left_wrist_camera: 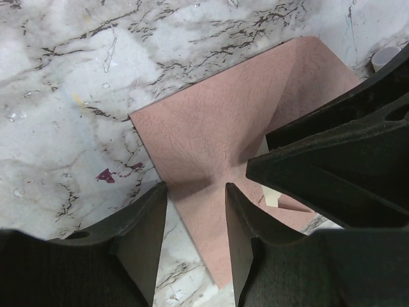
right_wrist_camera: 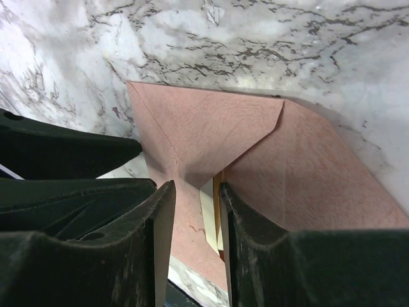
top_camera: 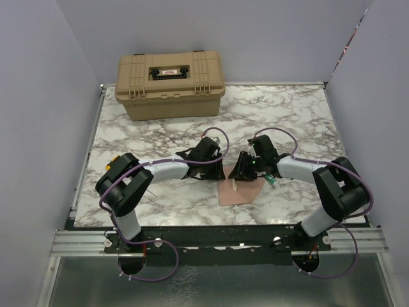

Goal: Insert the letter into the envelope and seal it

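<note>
The pinkish-brown envelope [top_camera: 239,192] lies on the marble table between both arms. In the left wrist view my left gripper [left_wrist_camera: 195,220] stands open, its fingers straddling a corner of the envelope [left_wrist_camera: 217,128] without clamping it. In the right wrist view my right gripper [right_wrist_camera: 192,217] is open over the envelope [right_wrist_camera: 307,173], with the pointed flap [right_wrist_camera: 204,128] just ahead of the fingertips. A thin tan-orange edge of the letter [right_wrist_camera: 217,195] shows beside a cream strip [right_wrist_camera: 208,218] between the jaws. The rest of the letter is hidden inside. The two grippers [top_camera: 216,171] [top_camera: 243,171] almost meet.
A tan hard case [top_camera: 170,83] stands at the back of the table [top_camera: 294,115]. A small green and white item [top_camera: 271,181] lies by the right arm. Purple walls close in both sides. My right gripper's black body [left_wrist_camera: 345,160] crowds the left wrist view.
</note>
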Robot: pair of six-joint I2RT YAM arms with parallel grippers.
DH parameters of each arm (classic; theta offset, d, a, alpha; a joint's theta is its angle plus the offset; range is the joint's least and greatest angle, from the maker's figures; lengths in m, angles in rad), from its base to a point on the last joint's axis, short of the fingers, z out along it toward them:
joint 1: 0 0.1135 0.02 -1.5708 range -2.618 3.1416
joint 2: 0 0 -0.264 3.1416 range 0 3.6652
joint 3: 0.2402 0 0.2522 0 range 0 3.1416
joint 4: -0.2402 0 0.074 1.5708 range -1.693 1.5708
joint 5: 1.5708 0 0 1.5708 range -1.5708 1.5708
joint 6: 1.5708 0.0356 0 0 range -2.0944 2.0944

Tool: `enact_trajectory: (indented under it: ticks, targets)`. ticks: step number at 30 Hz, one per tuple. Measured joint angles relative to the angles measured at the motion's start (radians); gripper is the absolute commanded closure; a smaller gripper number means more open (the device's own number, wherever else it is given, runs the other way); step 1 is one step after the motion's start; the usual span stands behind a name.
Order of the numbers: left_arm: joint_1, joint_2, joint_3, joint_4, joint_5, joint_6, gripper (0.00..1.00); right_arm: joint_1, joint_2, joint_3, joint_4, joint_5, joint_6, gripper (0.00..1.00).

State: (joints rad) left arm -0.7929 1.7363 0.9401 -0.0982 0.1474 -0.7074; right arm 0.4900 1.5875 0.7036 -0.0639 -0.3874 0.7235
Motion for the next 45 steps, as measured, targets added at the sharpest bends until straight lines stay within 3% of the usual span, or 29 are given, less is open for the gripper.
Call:
enact_trajectory:
  ticks: [11, 22, 25, 27, 30, 31, 37, 45]
  targets:
    - [0.002, -0.006, -0.016, 0.021, -0.003, -0.012, 0.57, 0.0, 0.0, -0.01, 0.028, -0.011, 0.022, 0.61]
    - [0.012, -0.088, -0.08, 0.006, -0.069, -0.018, 0.55, 0.008, -0.2, 0.018, -0.134, 0.106, -0.022, 0.43]
    - [0.025, -0.164, -0.111, -0.005, -0.095, -0.016, 0.49, 0.008, -0.246, 0.059, -0.22, 0.2, -0.059, 0.37]
    - [0.032, -0.226, -0.13, -0.01, -0.118, -0.013, 0.4, 0.008, -0.259, 0.077, -0.282, 0.293, -0.076, 0.32]
    - [0.036, -0.322, -0.148, -0.014, -0.158, -0.006, 0.04, 0.008, -0.265, 0.082, -0.383, 0.433, -0.089, 0.27]
    - [0.037, -0.359, -0.153, -0.017, -0.176, 0.003, 0.01, 0.008, -0.267, 0.082, -0.42, 0.475, -0.089, 0.26]
    - [0.041, -0.505, -0.176, -0.05, -0.257, 0.037, 0.01, 0.008, -0.292, 0.082, -0.569, 0.646, -0.072, 0.26]
    - [0.048, -0.606, -0.213, -0.082, -0.304, 0.058, 0.01, 0.002, -0.285, 0.038, -0.584, 0.672, -0.051, 0.31]
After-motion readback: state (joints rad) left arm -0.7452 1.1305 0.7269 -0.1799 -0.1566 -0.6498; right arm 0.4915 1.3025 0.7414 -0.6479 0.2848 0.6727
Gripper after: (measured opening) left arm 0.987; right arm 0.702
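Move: The glue stick lies about 15 cm to the right of the right gripper, 1 cm back and at nearly the same height. The envelope's middle is roughly 2 cm to that hand's right and 3 cm back, with the letter's exposed strip about 1 cm right and 3 cm back. From the left gripper, at the envelope's left edge, the envelope's middle is some 7 cm right and 3 cm back; the glue stick is about 20 cm right and 1 cm back. After a brief hold, lift both grippers off the envelope. Swing the right one up, then about 14 cm right past the envelope's right side, sinking part-way again over the glue stick while you roll the fingers nearly straight down and open them wider. Draw the left gripper some 11 cm up and 9 cm left, tilting its fingers forward and opening fully. ##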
